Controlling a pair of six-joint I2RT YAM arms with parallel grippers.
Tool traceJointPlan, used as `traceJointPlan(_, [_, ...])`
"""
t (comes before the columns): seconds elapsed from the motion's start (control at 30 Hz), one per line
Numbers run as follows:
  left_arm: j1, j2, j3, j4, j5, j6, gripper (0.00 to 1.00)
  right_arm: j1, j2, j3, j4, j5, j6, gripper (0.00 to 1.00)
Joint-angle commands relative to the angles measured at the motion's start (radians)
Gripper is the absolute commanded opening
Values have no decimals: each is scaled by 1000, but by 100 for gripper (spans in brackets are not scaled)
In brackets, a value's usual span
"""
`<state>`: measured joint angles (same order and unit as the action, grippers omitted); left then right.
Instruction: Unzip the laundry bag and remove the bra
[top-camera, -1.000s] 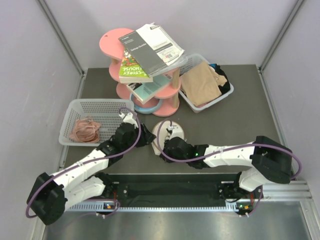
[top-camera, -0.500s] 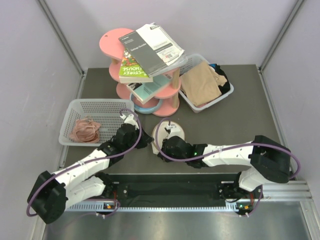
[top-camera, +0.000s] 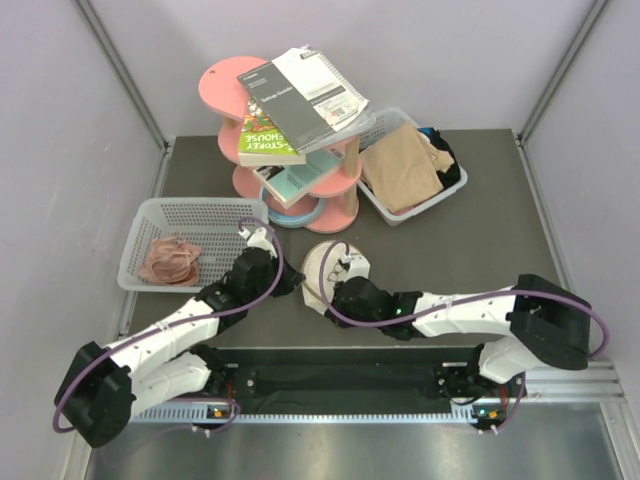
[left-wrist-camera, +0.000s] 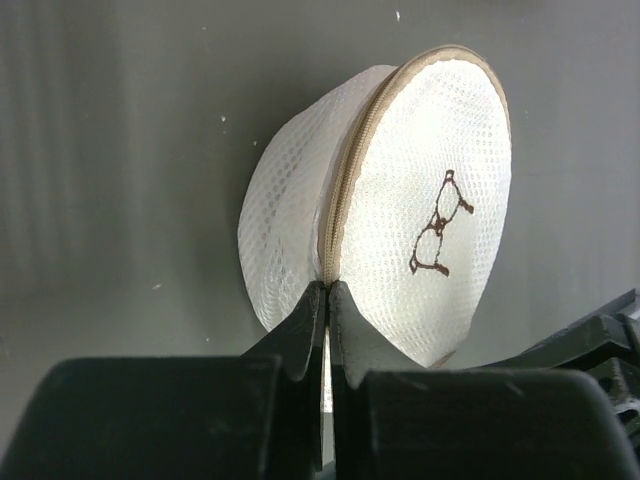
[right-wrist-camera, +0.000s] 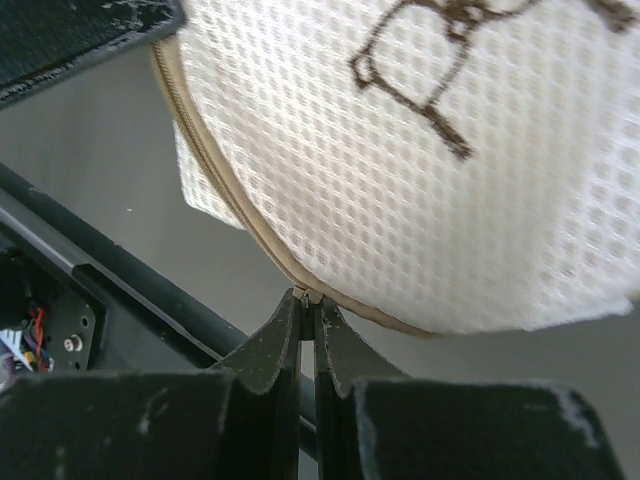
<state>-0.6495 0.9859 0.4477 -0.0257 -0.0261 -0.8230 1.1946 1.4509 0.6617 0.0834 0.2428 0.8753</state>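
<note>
The laundry bag is a round cream mesh pouch with a brown line drawing, lying on the dark table between my two grippers. In the left wrist view the laundry bag stands on edge with its tan zipper seam facing me. My left gripper is shut on that seam at the bag's near rim; from above the left gripper meets the bag's left side. My right gripper is shut on the small zipper pull at the rim of the laundry bag. The bra is hidden.
A white mesh basket with a pinkish-brown bundle stands at the left. Behind the bag is a pink tiered stand stacked with books. A white tray of tan cloth sits back right.
My left gripper has closed onto the bag's zipper seam. The right gripper stays shut on the pull and has shifted slightly, and the bag has turned a little.
</note>
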Motion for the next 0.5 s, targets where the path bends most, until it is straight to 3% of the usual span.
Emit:
traceJointPlan(0.0, [7, -24, 20, 1, -63, 36, 0, -15, -90, -37, -56, 72, 11, 0])
traceJointPlan(0.47, [13, -78, 26, -59, -83, 64, 0, -204, -188, -103, -114, 81, -67, 0])
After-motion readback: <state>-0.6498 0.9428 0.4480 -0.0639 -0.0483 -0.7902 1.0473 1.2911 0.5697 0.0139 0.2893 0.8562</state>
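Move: The laundry bag is already pinched by both hands: its middle lies about 8 cm to the right of the left hand, 2 cm ahead and a little lower, and some 9 cm ahead and 2 cm right of the right hand. From the left hand, the plastic basket stands roughly 28 cm left and 9 cm ahead, the pink cloth in it about 34 cm left and 5 cm ahead. The stand's foot is some 25 cm straight ahead of the right hand. The laundry bag's zip edge is drawn out to the robot's right: the right hand, still pinching at the zip, travels about 6 cm right, then increasingly forward as well, some 4 cm, away from the left hand, turning about 10 degrees clockwise. The left hand keeps its closed grip on the zip edge and holds nearly in place against this. ##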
